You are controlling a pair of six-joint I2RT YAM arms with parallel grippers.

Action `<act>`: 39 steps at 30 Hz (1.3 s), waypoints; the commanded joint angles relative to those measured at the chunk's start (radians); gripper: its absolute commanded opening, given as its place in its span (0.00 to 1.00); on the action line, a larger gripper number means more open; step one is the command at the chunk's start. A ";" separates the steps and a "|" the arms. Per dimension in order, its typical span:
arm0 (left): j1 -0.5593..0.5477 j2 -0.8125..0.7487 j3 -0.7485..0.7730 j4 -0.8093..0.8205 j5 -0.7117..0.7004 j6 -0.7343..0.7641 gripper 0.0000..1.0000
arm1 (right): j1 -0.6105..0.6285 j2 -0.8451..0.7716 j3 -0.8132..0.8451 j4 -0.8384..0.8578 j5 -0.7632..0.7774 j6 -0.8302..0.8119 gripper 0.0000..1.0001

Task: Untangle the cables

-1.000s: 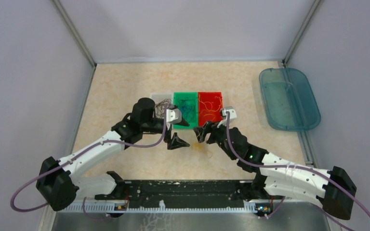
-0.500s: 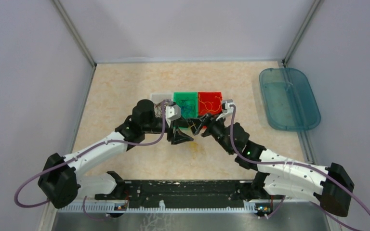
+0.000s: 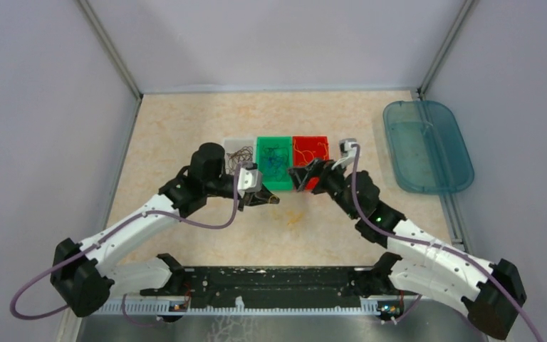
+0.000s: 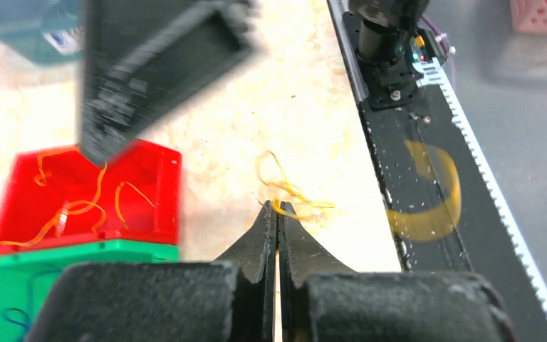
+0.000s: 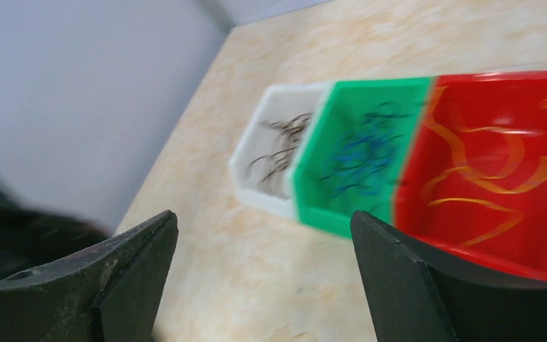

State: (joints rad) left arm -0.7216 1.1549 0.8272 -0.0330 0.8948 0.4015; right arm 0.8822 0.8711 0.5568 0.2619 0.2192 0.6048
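Observation:
A loose yellow-orange cable [image 4: 288, 189] curls on the beige table in front of the bins. My left gripper [image 4: 278, 206] is shut with its tips pinching one end of that cable; in the top view the left gripper [image 3: 271, 201] hangs over the table below the green bin. My right gripper [image 3: 303, 178] hangs open and empty at the red bin's near-left corner; its jaws [image 5: 263, 235] stand wide apart. More cables lie sorted: brown ones in the white bin [image 5: 256, 196], blue in the green bin [image 5: 327, 214], orange in the red bin [image 5: 470, 249].
The three bins, white [image 3: 236, 140], green [image 3: 274, 138] and red [image 3: 310, 137], stand in a row mid-table. A teal tray [image 3: 427, 146] lies at the far right. The black base rail [image 3: 271, 281] runs along the near edge. Grey walls enclose three sides.
My left gripper has shut on the yellow-orange cable. My right gripper has opened wider and moved away from it, back toward the red bin.

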 commanded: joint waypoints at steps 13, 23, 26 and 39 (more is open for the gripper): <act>0.002 -0.180 0.019 -0.354 0.066 0.510 0.00 | -0.364 0.334 0.300 -0.346 -0.007 -0.063 0.55; 0.002 -0.208 0.019 -0.254 0.069 0.408 0.00 | -0.375 0.526 0.345 -0.300 0.093 -0.091 0.18; 0.002 -0.206 0.025 -0.231 0.072 0.399 0.00 | -0.374 0.577 0.351 -0.262 0.088 -0.105 0.15; 0.002 -0.222 0.040 -0.220 0.062 0.370 0.00 | -0.374 0.836 0.427 -0.188 0.023 -0.100 0.00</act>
State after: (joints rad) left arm -0.7219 0.9531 0.8410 -0.2752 0.9375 0.7811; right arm 0.5182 1.6436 0.9325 0.0086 0.2737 0.5068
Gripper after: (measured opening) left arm 0.009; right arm 0.008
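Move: The right hand, open and empty, has the yellow cables in the red bin about 16 cm ahead of it, 6 cm to its right and some 22 cm below. The green bin is 11 cm left of the red one, level with it, and the loose yellow cable pile lies on the table almost under the hand, 3 cm nearer the base. From the left hand, that pile is 3 cm ahead, 5 cm right and 22 cm down; the red bin's cables are 22 cm ahead and 9 cm right. Still pinching the yellow cable in shut fingers, the left hand eases back, left and slightly up, about 5 cm in all, rolling some 20 degrees. The right hand first sweeps right and forward, then sinks about 17 cm towards the cables in the red bin, tipping its fingers down, turning clockwise and closing from wide open to shut; contact there can't be made out. ##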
